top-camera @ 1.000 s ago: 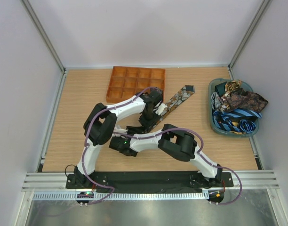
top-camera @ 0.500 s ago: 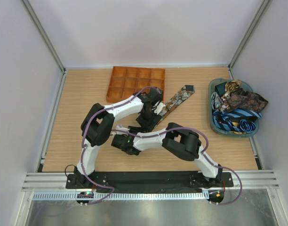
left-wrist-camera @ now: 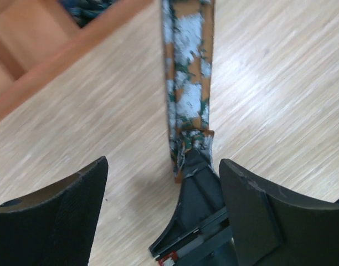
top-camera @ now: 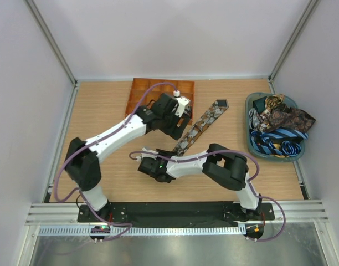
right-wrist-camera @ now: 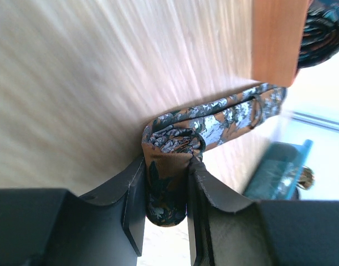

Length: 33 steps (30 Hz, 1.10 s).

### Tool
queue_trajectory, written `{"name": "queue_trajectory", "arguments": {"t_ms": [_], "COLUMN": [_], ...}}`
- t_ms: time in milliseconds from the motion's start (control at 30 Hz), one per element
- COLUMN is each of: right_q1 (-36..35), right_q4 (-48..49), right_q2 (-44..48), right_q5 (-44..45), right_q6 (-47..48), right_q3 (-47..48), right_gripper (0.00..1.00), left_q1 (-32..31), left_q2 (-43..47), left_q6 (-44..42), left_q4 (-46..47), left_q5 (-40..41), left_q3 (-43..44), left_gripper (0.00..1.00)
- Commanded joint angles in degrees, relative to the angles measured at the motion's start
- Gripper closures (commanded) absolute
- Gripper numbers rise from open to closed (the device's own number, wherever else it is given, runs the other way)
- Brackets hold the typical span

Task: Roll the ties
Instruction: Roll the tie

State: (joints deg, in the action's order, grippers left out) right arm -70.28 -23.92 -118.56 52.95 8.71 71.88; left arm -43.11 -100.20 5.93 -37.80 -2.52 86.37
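Observation:
A brown-gold paisley tie (top-camera: 205,117) lies slantwise on the table, its wide end far right. Its near end is wound into a small coil (right-wrist-camera: 168,166). My right gripper (right-wrist-camera: 167,191) is shut on that coil (top-camera: 178,148), one finger on each side. My left gripper (left-wrist-camera: 164,166) hangs open well above the same end, touching nothing, with the right gripper's fingertip far below its fingers (left-wrist-camera: 53,210). In the top view the left gripper (top-camera: 178,127) is just beyond the right gripper (top-camera: 170,153). More ties (top-camera: 280,126), paisley and blue striped, lie heaped in the teal basket (top-camera: 251,138).
The orange gridded tray (top-camera: 158,88) stands at the back, close behind the left gripper; a dark blue striped coil (right-wrist-camera: 324,33) sits in one of its compartments. The basket stands at the right edge. Both arms cross the middle of the table.
The left gripper opened, let go of the tie's end and drew back toward the tray as its elbow swung left. The right gripper closed on the coil.

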Motion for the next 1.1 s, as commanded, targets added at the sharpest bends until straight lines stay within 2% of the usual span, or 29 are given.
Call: {"name": "queue_trajectory", "arguments": {"t_ms": [0, 33, 67, 100, 333, 500, 633, 900, 1067], "right_q1": [-0.3, -0.38, -0.21, -0.03, 2.69, 6.38, 12.52, 23.07, 30.1], "right_q4": [4.76, 5.46, 6.86, 7.48, 12.75, 16.36, 17.33, 18.03, 18.82], "right_q2": [4.91, 5.79, 7.54, 8.34, 14.49, 18.98, 21.62, 20.3, 17.15], "right_q5": [-11.98, -12.69, -14.61, -15.59, -25.78, -34.39, -45.44, -65.41, -76.84], "right_q6": [-1.85, -1.94, -2.03, -2.12, -3.79, -5.72, -8.17, -12.48, -15.47], "right_q3": [-4.36, -5.16, -5.78, -7.17, -12.54, -16.49, -17.74, -17.39, -16.16], "right_gripper": [0.87, 0.87, 0.87, 0.87, 0.87, 0.87, 0.87, 0.87, 0.86], "left_q1": [2.84, 3.55, 4.43, 5.05, 7.87, 9.8, 9.8, 9.89, 9.89], "left_q2": [10.34, 12.47, 14.32, 17.99, 31.2, 37.0, 38.59, 39.82, 38.33], "left_q6": [4.51, 6.7, 7.77, 8.73, 18.84, 28.94, 28.7, 25.1, 21.85], "left_q4": [12.36, 14.58, 16.34, 19.84, 29.35, 30.95, 32.61, 36.91, 41.84], "left_q5": [6.3, 6.48, 7.26, 8.05, 20.88, 30.37, 28.02, 20.82, 11.87], "left_q3": [-6.19, -10.39, -12.34, -14.54, -28.61, -35.9, -38.99, -45.58, -49.36], "left_gripper": [0.16, 0.14, 0.02, 0.0, 0.0, 0.0, 0.0, 0.0, 0.0]}}
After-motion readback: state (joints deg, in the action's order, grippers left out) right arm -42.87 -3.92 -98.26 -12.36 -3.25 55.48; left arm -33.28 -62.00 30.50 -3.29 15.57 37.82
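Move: The tie's rolled end sits between the right hand's closed fingers, right at the hand point. Its unrolled strip runs flat, forward and to the right, with the far end about 18 cm ahead and 18 cm right. The rolled tie in the tray lies some 15 cm ahead and 4 cm right of the right hand. From the empty left hand the rolled end is roughly 5 cm back, 2 cm left and 13 cm below. The tie's roll stays pinched in the right fingers while that wrist turns it some 65 degrees, its top going over towards the strip's far end and the fingers swinging from forward-down to left-and-down; the hand backs about 2 cm, then comes forward 3 to 4 cm, rising slightly. The empty left hand swings about 15 cm left, away from the roll, climbing then sinking again, opening wide and turning counter-clockwise. ##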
